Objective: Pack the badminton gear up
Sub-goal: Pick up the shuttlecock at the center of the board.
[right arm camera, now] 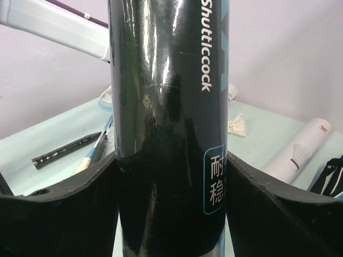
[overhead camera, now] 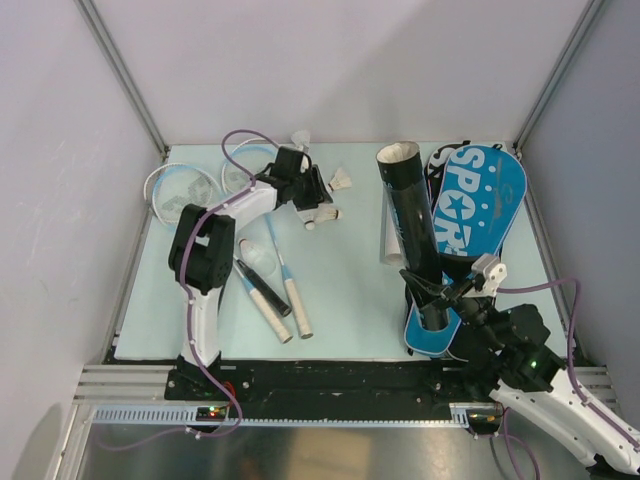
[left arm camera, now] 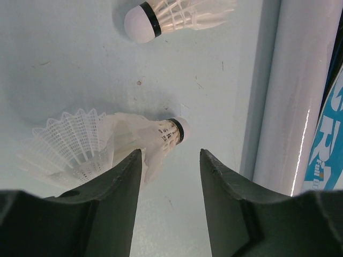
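A white shuttlecock (left arm camera: pixel 96 144) lies on the pale table just ahead of my left gripper (left arm camera: pixel 170 155). Its black-banded cork (left arm camera: pixel 178 128) points right, and its feathers touch the left fingertip (left arm camera: pixel 134 160). The jaws stand apart with only a bit of feather between them. A second shuttlecock (left arm camera: pixel 161 16) lies farther off. From above, the left gripper (overhead camera: pixel 318 200) hovers among shuttlecocks (overhead camera: pixel 341 181) at the back. My right gripper (right arm camera: pixel 171 160) is shut on the upright long black tube (right arm camera: pixel 166 80), which stands with its open end (overhead camera: pixel 398 153) uppermost. Two rackets (overhead camera: pixel 268 295) lie to the left.
A blue racket bag (overhead camera: pixel 480 200) lies at the back right, under and behind the tube. A white tube (left arm camera: pixel 295 107) lies right of the left gripper, beside the bag. Racket heads (overhead camera: pixel 180 190) rest near the left wall. Another shuttlecock (overhead camera: pixel 300 138) sits by the back edge.
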`<action>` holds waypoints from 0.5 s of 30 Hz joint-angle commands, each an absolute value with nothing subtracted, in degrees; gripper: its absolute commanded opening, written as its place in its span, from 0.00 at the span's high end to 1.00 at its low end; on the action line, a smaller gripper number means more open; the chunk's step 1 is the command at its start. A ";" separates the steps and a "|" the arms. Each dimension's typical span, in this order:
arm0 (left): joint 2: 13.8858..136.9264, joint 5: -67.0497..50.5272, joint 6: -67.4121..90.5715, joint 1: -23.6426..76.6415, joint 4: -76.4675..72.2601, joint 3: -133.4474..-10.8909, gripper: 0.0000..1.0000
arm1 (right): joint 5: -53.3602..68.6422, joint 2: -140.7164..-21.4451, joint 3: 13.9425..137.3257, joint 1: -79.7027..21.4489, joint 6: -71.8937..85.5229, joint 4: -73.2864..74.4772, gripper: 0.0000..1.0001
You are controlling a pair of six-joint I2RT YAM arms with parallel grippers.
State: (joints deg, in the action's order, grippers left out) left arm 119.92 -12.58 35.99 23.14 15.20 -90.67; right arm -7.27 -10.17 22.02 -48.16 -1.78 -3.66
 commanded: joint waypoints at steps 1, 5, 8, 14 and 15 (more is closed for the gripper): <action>120.44 -11.76 36.56 23.27 13.11 -90.45 0.48 | -8.79 -10.78 25.31 -48.30 -2.37 -7.39 0.71; 120.75 -11.91 36.63 23.22 12.88 -89.73 0.52 | -9.06 -11.33 25.32 -48.34 -2.13 -7.57 0.71; 120.64 -12.38 36.78 23.23 12.46 -89.47 0.64 | -9.13 -11.59 25.34 -48.34 -2.18 -7.82 0.70; 119.11 -14.61 37.13 23.21 11.34 -89.44 0.93 | -9.38 -12.58 25.34 -48.34 -1.12 -7.60 0.71; 118.53 -15.39 37.37 23.21 11.07 -89.46 0.96 | -9.52 -12.84 25.33 -48.34 -0.78 -7.54 0.71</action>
State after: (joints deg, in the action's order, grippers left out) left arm 120.70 -13.02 36.69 23.14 13.93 -89.60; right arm -8.58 -12.19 22.35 -48.16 -1.69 -3.68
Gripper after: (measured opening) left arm 0.108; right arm 0.702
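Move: The shuttlecock at the board's center, its cork to the right, lies practically under the left hand, its middle about 2 cm below and within a centimetre sideways. A second shuttlecock touches its skirt about 4 cm to the hand's left and 1 cm back; another lies 7 cm ahead and 4 cm right, and the white tube some 18 cm right, 1 cm ahead. From the right hand, the center shuttlecock is roughly 29 cm ahead, 20 cm left and 24 cm below. Straight down by about 1 cm, the left hand eases onto the center shuttlecock, its fingers still slanting down, forward and to the right. It then all but stops while the half-open fingers close nearly shut, pinching the feathers of the skirt on the side behind the cork, with no real turn of the wrist. ##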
